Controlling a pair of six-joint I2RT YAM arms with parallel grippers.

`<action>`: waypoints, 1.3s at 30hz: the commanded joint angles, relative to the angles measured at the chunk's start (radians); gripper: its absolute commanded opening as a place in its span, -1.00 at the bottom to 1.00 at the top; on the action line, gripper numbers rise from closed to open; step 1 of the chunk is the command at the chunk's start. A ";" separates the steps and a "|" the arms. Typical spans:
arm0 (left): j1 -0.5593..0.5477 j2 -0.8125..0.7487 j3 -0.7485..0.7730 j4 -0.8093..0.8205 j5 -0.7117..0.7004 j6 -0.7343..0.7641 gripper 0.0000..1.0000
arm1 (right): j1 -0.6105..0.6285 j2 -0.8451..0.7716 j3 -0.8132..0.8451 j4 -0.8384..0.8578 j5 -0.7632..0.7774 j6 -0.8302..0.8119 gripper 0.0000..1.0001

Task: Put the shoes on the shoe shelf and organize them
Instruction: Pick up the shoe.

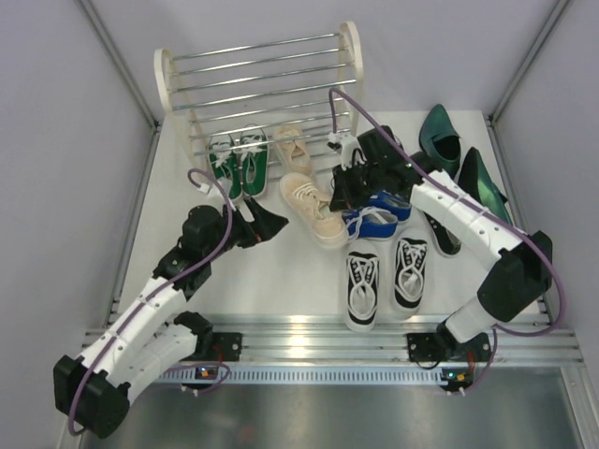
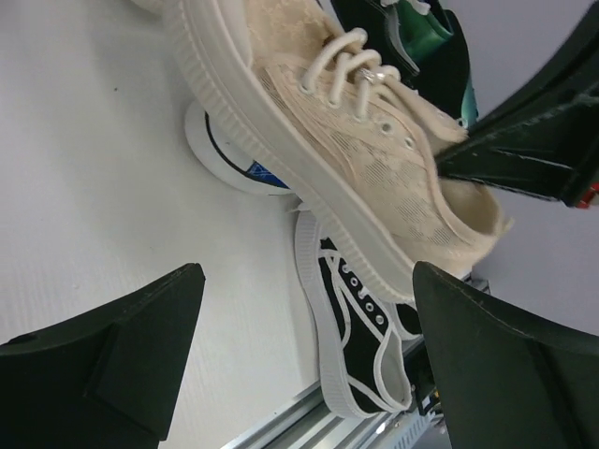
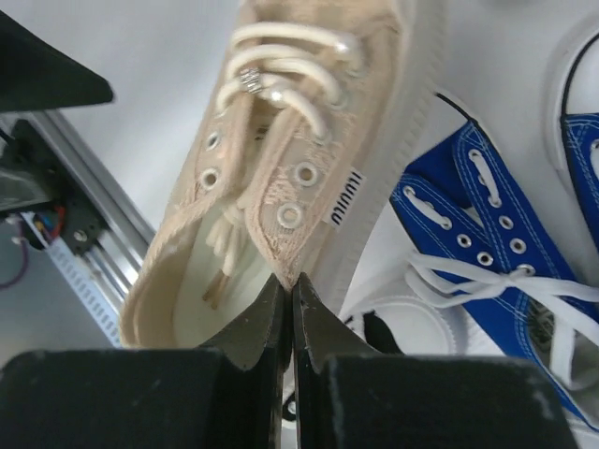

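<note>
My right gripper (image 3: 292,285) is shut on the collar edge of a beige lace-up sneaker (image 3: 281,168). That sneaker (image 1: 314,208) lies in front of the shoe shelf (image 1: 262,65); in the left wrist view the beige sneaker (image 2: 374,159) looks tilted, its middle over a blue sneaker. My left gripper (image 1: 267,224) stands open just left of the sneaker, and the left gripper (image 2: 309,281) has nothing between its fingers. A green pair (image 1: 239,164) and the other beige sneaker (image 1: 292,145) sit at the shelf's lowest rods.
Blue sneakers (image 1: 379,217) lie under my right arm. A black-and-white pair (image 1: 379,276) sits near the front rail, one black-and-white shoe (image 2: 365,327) lying beyond my left fingers. Dark green dress shoes (image 1: 459,150) lie at the right, by the wall.
</note>
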 commanded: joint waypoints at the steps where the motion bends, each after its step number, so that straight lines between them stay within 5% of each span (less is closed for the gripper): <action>1: -0.013 0.030 0.013 0.061 -0.131 -0.086 0.96 | 0.014 -0.043 0.011 0.172 -0.068 0.172 -1.00; 10: -0.019 0.055 -0.069 0.268 -0.171 -0.252 0.96 | 0.017 -0.064 -0.058 0.256 -0.209 0.285 -1.00; 23: -0.017 0.053 -0.127 0.299 -0.220 -0.338 0.96 | -0.001 -0.084 -0.076 0.341 -0.318 0.396 -1.00; 39: -0.017 0.059 -0.276 0.650 -0.312 -0.568 0.96 | -0.001 -0.110 -0.225 0.538 -0.508 0.592 -1.00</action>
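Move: The beige shoe, already in my right hand, has its middle about 12 cm to the right of my open left hand, 1 cm ahead and level with it. The left gripper it is being taken to is some 18 cm left of my right hand and 2 cm back. Below my right hand by about 17 cm are the near blue shoe, 7 cm right and 4 ahead, and a black-and-white shoe, 9 cm right and 17 back. I keep my right fingers shut on the shoe's collar and carry it towards my left gripper, about 5 cm left and nearly as far back, rising a little while my wrist tilts the fingertips up. My left hand, jaws staying wide open, reaches some 4 cm forward and swings about 20 degrees counter-clockwise, rolling its right side up to present the jaws to the toe. ##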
